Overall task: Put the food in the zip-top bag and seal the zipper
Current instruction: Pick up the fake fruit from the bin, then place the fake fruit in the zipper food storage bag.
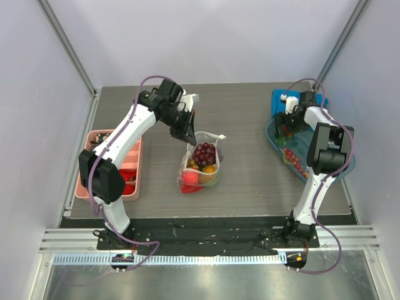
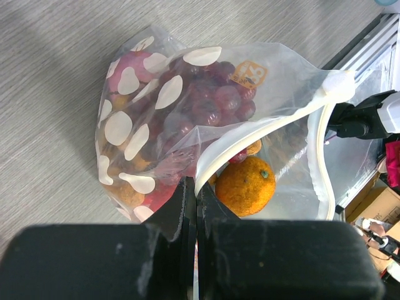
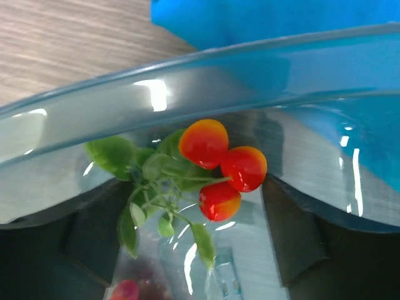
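Observation:
The zip-top bag [image 1: 201, 165], clear with white dots, stands mid-table with its mouth open. It holds food: a dark purple grape bunch [image 2: 212, 94], an orange [image 2: 245, 185] and red pieces. My left gripper [image 1: 187, 134] is shut on the bag's rim, pinching the whitish zipper [image 2: 215, 156] between its fingertips [image 2: 187, 194]. My right gripper [image 1: 284, 128] reaches into the blue-tinted tub [image 1: 275, 140] at the far right. It is open, its dark fingers [image 3: 294, 231] on either side of a sprig of red-orange cherries [image 3: 222, 165] with green leaves, touching nothing.
A pink compartment tray [image 1: 84, 181] with a few pieces lies at the left edge of the table. A bright blue object [image 3: 281, 19] sits behind the tub's rim [image 3: 187, 69]. More red pieces lie in the tub's near end [image 1: 294, 159].

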`<state>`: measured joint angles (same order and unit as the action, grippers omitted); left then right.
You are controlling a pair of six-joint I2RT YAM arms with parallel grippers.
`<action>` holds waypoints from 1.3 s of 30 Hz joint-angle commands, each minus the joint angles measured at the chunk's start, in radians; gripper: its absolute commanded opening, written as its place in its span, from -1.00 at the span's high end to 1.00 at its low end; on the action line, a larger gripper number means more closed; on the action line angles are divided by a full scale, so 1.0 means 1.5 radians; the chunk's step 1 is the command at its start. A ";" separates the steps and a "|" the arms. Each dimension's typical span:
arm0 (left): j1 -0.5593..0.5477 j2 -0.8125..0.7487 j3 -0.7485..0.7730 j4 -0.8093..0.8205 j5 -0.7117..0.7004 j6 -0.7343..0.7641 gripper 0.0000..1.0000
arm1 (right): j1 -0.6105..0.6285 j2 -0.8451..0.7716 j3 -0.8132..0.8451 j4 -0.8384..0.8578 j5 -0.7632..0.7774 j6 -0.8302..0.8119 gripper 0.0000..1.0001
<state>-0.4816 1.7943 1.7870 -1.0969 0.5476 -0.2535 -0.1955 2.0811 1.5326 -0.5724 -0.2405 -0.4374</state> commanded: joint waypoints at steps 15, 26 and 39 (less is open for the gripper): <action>0.010 -0.007 -0.004 0.006 0.011 0.016 1.00 | -0.031 -0.139 -0.030 -0.051 -0.014 -0.047 0.36; 0.011 -0.004 -0.003 0.013 0.024 0.009 1.00 | -0.053 -0.247 0.158 -0.319 -0.243 -0.084 0.46; 0.011 -0.008 -0.019 0.034 0.027 0.007 1.00 | 0.277 -0.379 0.207 -0.304 -0.325 -0.045 0.47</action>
<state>-0.4706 1.7988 1.7489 -1.0809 0.5690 -0.2512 0.0116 1.6032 1.8778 -1.0672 -0.7006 -0.5217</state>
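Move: The right hand is down in the bin with its fingers open around the red fruit sprig, about 1 cm ahead and 1 cm below. The red grapes lie some 14 cm back, and the blue cloth about 13 cm ahead and 9 cm right. The bag's filled body is about 45 cm left and 18 cm back, some 6 cm higher. From the left hand, the sprig is roughly 50 cm right, 15 cm ahead, 20 cm below. Right hand pinches the fruit sprig, lifts about 30 cm and swings left some 15 cm towards the bag. ##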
